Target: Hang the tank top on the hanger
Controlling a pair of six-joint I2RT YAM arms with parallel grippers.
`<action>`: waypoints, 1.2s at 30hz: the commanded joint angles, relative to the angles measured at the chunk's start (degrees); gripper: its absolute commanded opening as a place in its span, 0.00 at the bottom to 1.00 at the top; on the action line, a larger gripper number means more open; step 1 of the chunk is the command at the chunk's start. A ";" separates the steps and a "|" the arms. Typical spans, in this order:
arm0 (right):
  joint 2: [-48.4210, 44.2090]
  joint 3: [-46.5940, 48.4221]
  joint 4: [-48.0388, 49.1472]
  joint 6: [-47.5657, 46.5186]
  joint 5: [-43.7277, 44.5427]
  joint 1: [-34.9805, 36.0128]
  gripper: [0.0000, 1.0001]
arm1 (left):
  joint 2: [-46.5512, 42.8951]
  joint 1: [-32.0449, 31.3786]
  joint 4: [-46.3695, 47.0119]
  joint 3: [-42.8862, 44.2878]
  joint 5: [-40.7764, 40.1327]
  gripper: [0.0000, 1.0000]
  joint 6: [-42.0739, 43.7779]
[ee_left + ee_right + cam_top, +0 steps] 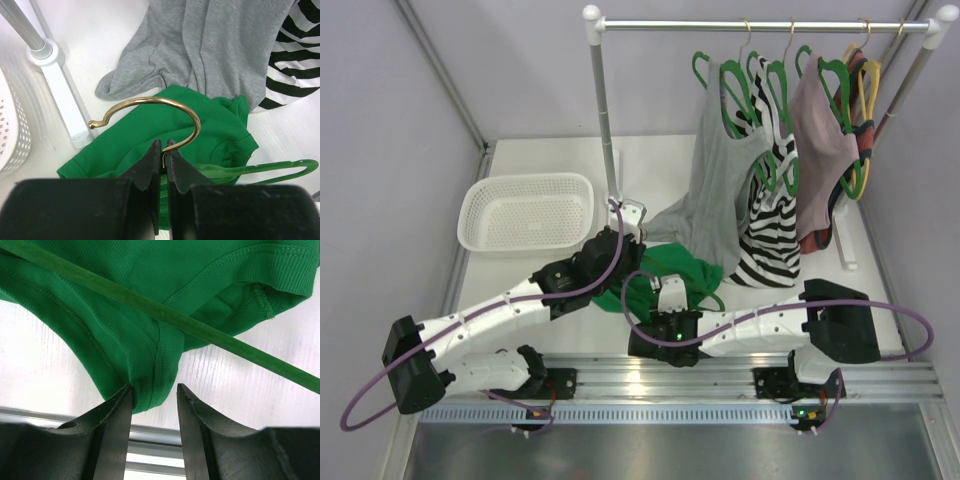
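The bright green tank top (672, 265) lies crumpled on the white table between my two grippers. In the left wrist view, my left gripper (163, 145) is shut on the stem of the hanger's gold hook (150, 102), above the tank top (135, 135). One thin green hanger arm (260, 167) runs off to the right. My right gripper (154, 387) stands open around a hanging strap (155, 370) of the tank top. The strap touches the left jaw and a gap shows before the right jaw. The green hanger bar (200, 330) crosses the fabric just above.
A white perforated basket (525, 212) sits at back left. The rack's pole (605, 110) and white foot (60, 95) stand behind the tank top. A grey top (720, 180), a striped top (770, 230), a pinkish top (825, 150) and a yellow hanger (868, 85) hang on the rail.
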 commanded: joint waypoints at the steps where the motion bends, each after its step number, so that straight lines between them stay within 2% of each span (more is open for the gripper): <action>1: 0.17 -0.21 -0.47 1.52 1.89 1.10 0.41 | -0.29 -0.22 3.03 0.28 0.04 0.00 -0.52; 9: 0.43 -0.48 1.55 -0.14 1.36 0.92 0.40 | 0.24 -0.22 3.12 0.36 0.22 0.00 -0.70; 13: 1.49 -0.57 3.13 -1.38 -0.12 1.01 0.37 | 0.42 -0.22 3.12 0.36 0.22 0.00 -0.79; 15: 1.75 -1.01 4.01 -1.47 -0.57 0.92 0.30 | 0.42 -0.22 3.03 0.36 0.04 0.00 -0.79; 16: 1.58 -1.97 4.45 -1.38 -1.00 0.92 0.25 | 0.33 -0.22 3.03 0.36 -0.05 0.00 -0.79; 17: 0.71 -2.59 5.41 -1.12 -1.10 0.92 0.14 | 0.24 -0.22 3.03 0.36 -0.13 0.00 -0.79; 20: -2.28 -5.92 6.47 0.11 -1.01 0.83 0.00 | -0.02 -0.22 2.94 0.28 -0.31 0.00 -0.79; 28: -13.27 -14.62 8.58 3.54 1.19 1.01 0.00 | -1.25 -0.22 2.77 -0.07 -1.98 0.00 -0.44; 36: -22.23 -18.41 5.60 6.88 3.03 0.75 0.00 | -4.06 -0.22 2.07 -1.13 -3.83 0.00 -0.08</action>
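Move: The tank top's bunched, ribbed edge lies almost straight below the right hand's parted fingers, about 2 cm down and 1 cm back. The hanger's near bar crosses about 4 cm ahead, roughly at fingertip height; its right end is some 10 cm to the right and 3 cm ahead, 3 cm higher. From the left hand, holding the hanger by its neck, that edge lies about 14 cm back, 6 cm to the right and 18 cm down. Down by about 2.5 cm, easing slightly back, the right hand sinks onto the tank top's ribbed edge and shuts its fingers from a half-open gap, pinching the cloth. It then sweeps right and lifts some 3 cm from its lowest point, towards the hanger's right end, its left side rolling up about 10 degrees. The left hand keeps its hold on the hanger's neck, nearly still. ##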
